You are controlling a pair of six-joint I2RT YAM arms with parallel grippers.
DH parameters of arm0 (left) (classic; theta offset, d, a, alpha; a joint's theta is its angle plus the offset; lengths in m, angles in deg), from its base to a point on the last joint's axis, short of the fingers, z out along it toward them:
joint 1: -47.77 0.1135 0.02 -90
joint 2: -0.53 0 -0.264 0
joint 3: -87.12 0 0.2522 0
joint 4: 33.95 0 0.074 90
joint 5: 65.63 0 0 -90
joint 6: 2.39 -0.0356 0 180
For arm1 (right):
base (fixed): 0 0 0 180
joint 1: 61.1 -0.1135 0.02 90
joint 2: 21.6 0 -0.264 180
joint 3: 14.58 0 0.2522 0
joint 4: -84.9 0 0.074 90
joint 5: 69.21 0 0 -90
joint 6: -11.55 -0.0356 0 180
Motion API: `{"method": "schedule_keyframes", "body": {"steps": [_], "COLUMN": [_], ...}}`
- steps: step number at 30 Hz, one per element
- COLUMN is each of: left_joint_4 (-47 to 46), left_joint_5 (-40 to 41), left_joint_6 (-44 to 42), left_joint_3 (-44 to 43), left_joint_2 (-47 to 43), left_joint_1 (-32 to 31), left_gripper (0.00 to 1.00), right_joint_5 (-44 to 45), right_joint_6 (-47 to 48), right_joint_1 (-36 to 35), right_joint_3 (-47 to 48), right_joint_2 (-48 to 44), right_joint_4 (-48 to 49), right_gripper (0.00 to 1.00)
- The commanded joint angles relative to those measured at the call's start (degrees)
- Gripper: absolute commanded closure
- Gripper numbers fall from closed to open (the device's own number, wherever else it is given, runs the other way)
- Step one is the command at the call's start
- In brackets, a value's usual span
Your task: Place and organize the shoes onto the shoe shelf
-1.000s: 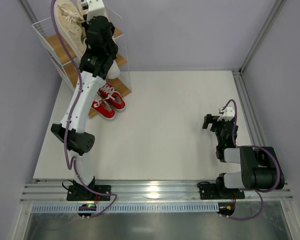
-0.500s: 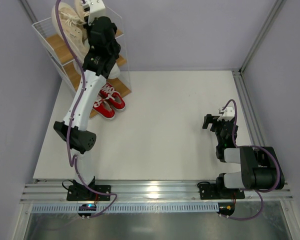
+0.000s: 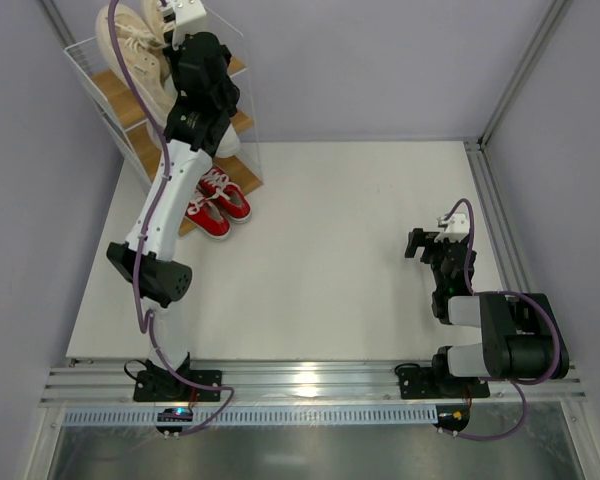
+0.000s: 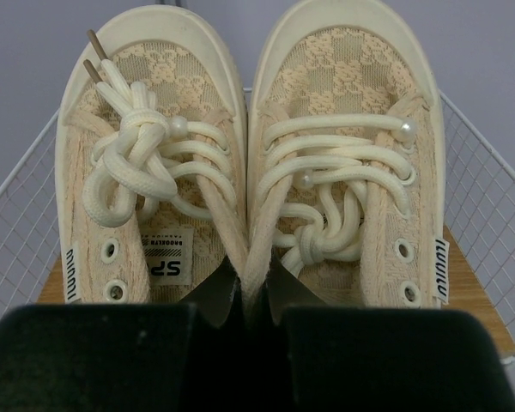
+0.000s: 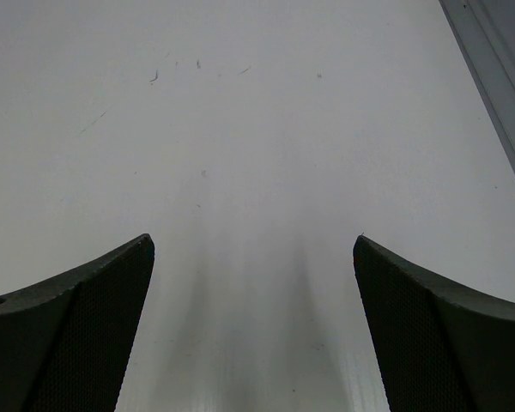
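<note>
The pair of beige shoes lies side by side, toes pointing away, over the top board of the shoe shelf. My left gripper is shut on their two inner collar edges, pinching both together. From above the beige shoes show at the shelf's top, with my left arm reaching over it. I cannot tell whether their soles touch the board. The red shoes sit as a pair at the shelf's foot. My right gripper stands open over bare table, far from the shelf, at the right.
White wire mesh rises on both sides of the beige shoes. My left arm covers the middle tier; something white peeks out beside it. A metal rail runs along the table's right edge.
My left arm has carried the beige shoes slightly back and to the left over the top tier. The right arm has not moved.
</note>
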Motion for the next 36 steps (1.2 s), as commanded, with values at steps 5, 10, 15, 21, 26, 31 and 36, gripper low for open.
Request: {"method": "schedule_keyframes", "body": {"steps": [5, 10, 15, 21, 26, 31, 36], "left_joint_4": [-7.96, -8.05, -8.49, -9.54, -10.59, -11.47, -12.61], "left_joint_5": [-3.36, -5.12, -4.94, -4.94, -5.47, -6.17, -8.54], "left_joint_6": [0.52, 0.61, 0.08, -0.10, -0.36, -0.53, -0.54], "left_joint_3": [-1.96, -0.11, -0.02, -0.37, -0.64, -0.81, -0.63], "left_joint_2": [-1.43, -1.70, -1.35, -2.75, -4.86, -6.79, -8.46], "left_joint_1": [0.46, 0.46, 0.46, 0.55, 0.46, 0.11, -1.82], "left_gripper": [0.98, 0.87, 0.65, 0.45, 0.27, 0.16, 0.05], "right_joint_5": [-0.52, -0.52, -0.52, -0.52, -0.52, -0.52, -0.52], "right_joint_6": [0.37, 0.37, 0.37, 0.37, 0.37, 0.37, 0.37], "right_joint_1": [0.13, 0.13, 0.13, 0.13, 0.13, 0.13, 0.13], "right_joint_3": [1.21, 1.21, 1.21, 1.21, 1.21, 1.21, 1.21], "right_joint_2": [0.09, 0.09, 0.09, 0.09, 0.01, 0.09, 0.01], "right_joint_4": [4.65, 4.56, 4.65, 4.65, 4.65, 4.65, 4.65], "right_gripper": [0.03, 0.03, 0.03, 0.02, 0.03, 0.03, 0.03]}}
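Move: The left hand, shut on the inner sides of the beige shoes, has their middle about 3 cm below it and 1 cm to its left, and the top shelf board roughly 8 cm straight below. The white shoes are some 4 cm back, 3 cm right and 25 cm below; the red shoes about 5 cm back, 4 cm right and 45 cm down. From the idle right hand, the beige shoes are about 14 cm ahead, 62 cm left and 38 cm higher. The left hand opens wide, letting go of the beige shoes, then rises about 6 cm while drawing back. ##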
